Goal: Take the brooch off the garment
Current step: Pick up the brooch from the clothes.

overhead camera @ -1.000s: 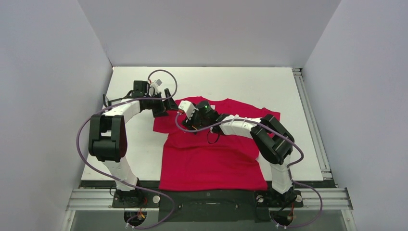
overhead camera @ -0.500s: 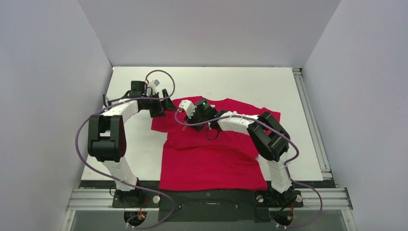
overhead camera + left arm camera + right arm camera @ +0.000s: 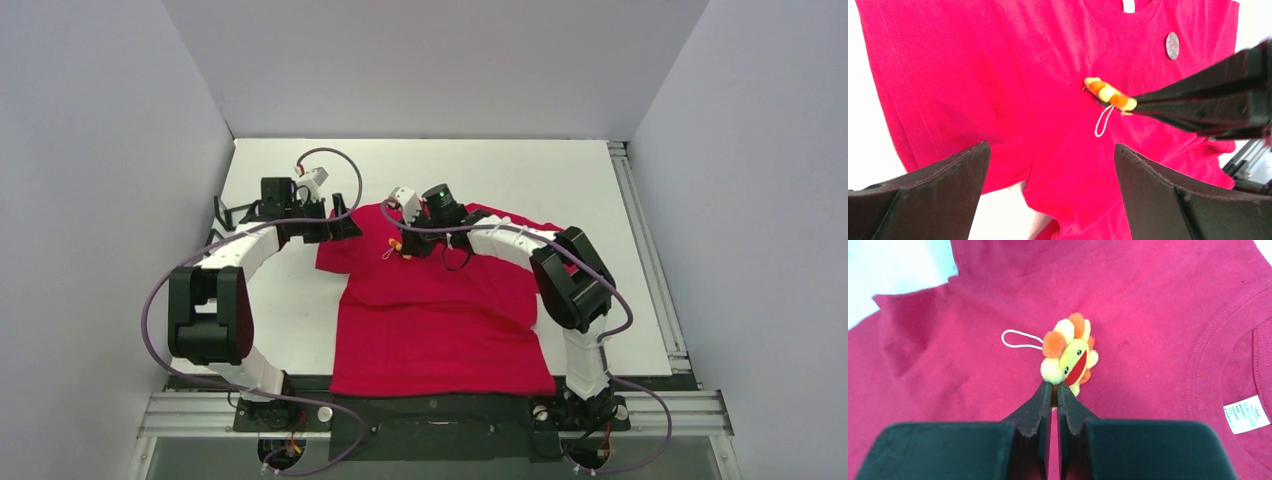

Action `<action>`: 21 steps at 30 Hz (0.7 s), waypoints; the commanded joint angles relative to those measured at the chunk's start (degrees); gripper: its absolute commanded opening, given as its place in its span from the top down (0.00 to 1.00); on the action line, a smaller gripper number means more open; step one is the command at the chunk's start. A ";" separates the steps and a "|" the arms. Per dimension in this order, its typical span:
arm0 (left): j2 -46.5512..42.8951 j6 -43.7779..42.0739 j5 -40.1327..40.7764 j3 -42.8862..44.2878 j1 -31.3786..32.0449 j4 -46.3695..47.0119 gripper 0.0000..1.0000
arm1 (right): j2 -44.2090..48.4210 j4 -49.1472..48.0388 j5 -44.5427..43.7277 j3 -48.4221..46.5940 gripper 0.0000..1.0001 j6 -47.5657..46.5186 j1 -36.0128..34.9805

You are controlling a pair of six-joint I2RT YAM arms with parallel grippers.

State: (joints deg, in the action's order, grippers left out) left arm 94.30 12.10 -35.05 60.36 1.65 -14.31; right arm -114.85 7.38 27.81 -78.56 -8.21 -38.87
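Observation:
The garment [image 3: 440,320] is a bright red T-shirt lying flat on the white table, its neckline at the far side. The brooch [image 3: 1070,352] is a fuzzy yellow and orange flower with a smiling face and a white cord loop [image 3: 1020,340], resting on the chest left of the collar. My right gripper [image 3: 1054,385] is shut on the brooch's lower edge. From above, the brooch [image 3: 395,244] shows just off the right gripper [image 3: 406,247]. My left gripper [image 3: 345,222] hangs open over the shirt's left sleeve [image 3: 998,75], with nothing between its fingers. The brooch [image 3: 1110,94] lies beyond them.
A small silver disc [image 3: 1172,45] sits on the shirt near the collar. A white label [image 3: 1247,414] shows inside the neckline. Bare white table [image 3: 280,300] lies left of the shirt. Grey walls close three sides, and a metal rail [image 3: 640,250] runs along the right edge.
My right gripper has closed onto the brooch and barely moved across the shirt. The left arm has drawn slightly left, its jaws still wide.

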 commanded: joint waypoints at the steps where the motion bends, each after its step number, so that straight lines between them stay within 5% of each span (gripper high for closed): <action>1: -5.63 -7.31 -0.92 -4.02 -0.24 8.57 0.08 | 0.32 0.00 6.59 -4.18 1.00 5.93 2.09; 5: -7.35 -19.39 -5.12 -4.93 0.67 10.21 0.11 | -0.55 -0.74 8.68 -4.41 1.00 8.13 3.50; 14: -7.25 -65.18 -14.04 -6.37 6.31 4.50 0.19 | -1.33 -0.91 10.43 -3.63 1.00 9.95 5.01; 21: 0.31 -75.43 -14.81 0.20 10.98 2.26 0.39 | -2.14 -0.88 11.74 -4.08 1.00 10.07 5.71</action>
State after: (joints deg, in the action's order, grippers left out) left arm 90.50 -51.11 -46.76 55.18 10.66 -10.17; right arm -115.55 8.21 36.75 -80.90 1.39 -33.74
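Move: The brooch, pinched by one petal in the right fingers, has its middle about 1 cm ahead and 2 cm left of the right hand. From the open left hand the brooch lies some 9 cm right, 2 cm back and 4 cm lower. Its white loop is about 7 cm right, 5 cm back and 5 cm below the left hand. The collar label lies some 9 cm ahead and 5 cm right of the brooch, about 8 cm below the left hand. Keeping its pinch on the brooch petal, the right hand eases up about 2 cm, slightly forward and right, then practically holds there. The left hand swings in towards the brooch, rising a little before sinking again, to end about 5 cm further right and 2 cm back. It rolls strongly, some 70 degrees clockwise seen along its fingers, while its jaws narrow partway without touching the brooch. ##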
